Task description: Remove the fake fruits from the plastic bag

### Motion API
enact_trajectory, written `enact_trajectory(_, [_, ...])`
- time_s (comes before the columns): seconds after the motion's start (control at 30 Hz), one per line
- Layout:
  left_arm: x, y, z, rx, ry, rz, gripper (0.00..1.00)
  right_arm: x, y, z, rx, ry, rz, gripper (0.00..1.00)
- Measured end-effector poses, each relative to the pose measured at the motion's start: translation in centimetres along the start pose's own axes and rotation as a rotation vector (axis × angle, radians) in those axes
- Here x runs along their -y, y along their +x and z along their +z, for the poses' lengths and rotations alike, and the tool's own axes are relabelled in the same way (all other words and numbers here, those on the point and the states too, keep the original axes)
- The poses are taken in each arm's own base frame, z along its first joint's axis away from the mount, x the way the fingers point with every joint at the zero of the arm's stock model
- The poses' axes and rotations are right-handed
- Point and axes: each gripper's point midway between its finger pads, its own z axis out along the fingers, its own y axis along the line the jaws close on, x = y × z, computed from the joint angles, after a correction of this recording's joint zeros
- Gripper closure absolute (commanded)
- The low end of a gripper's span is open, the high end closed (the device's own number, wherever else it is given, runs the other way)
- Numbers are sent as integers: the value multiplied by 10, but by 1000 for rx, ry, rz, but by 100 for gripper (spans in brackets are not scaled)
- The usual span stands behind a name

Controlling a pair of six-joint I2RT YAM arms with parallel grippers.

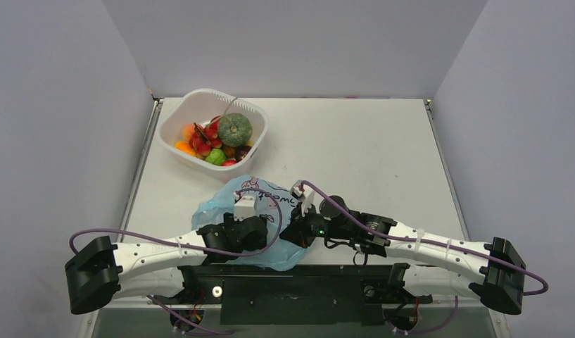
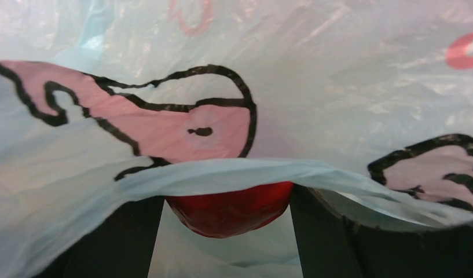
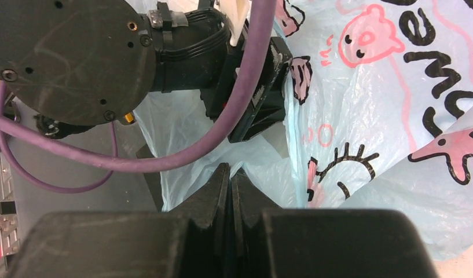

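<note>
The light-blue plastic bag (image 1: 222, 203) lies crumpled near the table's front edge, between my two arms. My left gripper (image 2: 228, 200) reaches inside it, and a fold of film (image 2: 234, 171) drapes over the fingertips. A glossy red apple (image 2: 228, 215) sits between the two fingers and meets both inner faces. My right gripper (image 3: 230, 169) is shut on a pinch of the bag's film (image 3: 263, 168) at its near right edge. Other fake fruits, among them a dark green gourd (image 1: 235, 129), lie in the white tub (image 1: 200, 95).
The white tub stands at the back left of the table, just beyond the bag. My left arm's wrist (image 3: 77, 58) and its purple cable (image 3: 245, 87) hang close in front of the right gripper. Grey walls enclose the table on three sides.
</note>
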Motion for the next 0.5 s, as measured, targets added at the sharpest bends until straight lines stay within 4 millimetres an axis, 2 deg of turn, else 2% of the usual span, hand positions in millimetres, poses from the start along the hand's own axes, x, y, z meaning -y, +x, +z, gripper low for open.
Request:
enact_trajectory(0.03, [1,-1,0,0,7,3,64,0,0,0,0,1,0,100])
enact_trajectory(0.17, [16,-14,-7,5,53,24,80,6,2,0,-4,25,-6,100])
enact_trajectory(0.27, [40,-45,-25,52,137,4,91,17,6,-4,-11,81,-25,100])
enact_trajectory(0.37, [63,-79,-51,109,254,-35,93,34,7,-13,-6,176,-45,100])
enact_trajectory(0.5, [85,-116,-92,178,452,-97,93,69,5,-29,15,361,-58,100])
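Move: Ahead of the left hand by about 26 cm and some 13 cm to its left stands the white basket, near its height; the green pumpkin inside lies roughly 25 cm ahead, 6 cm left and 5 cm higher. The left fingers already hold the red fruit under the blue bag's rim. From the right hand, which has that rim pinched, the fruit lies about 6 cm ahead, 8 cm left and 12 cm below. Lifting the red fruit out past the bag's rim, the left hand rises about 16 cm, quickening, and drifts some 7 cm to the right; its wrist rolls left side down and turns a little clockwise, grip kept. The right hand, still pinching the plastic shut, draws the rim right and forward, sinking slightly as it swings clockwise. ##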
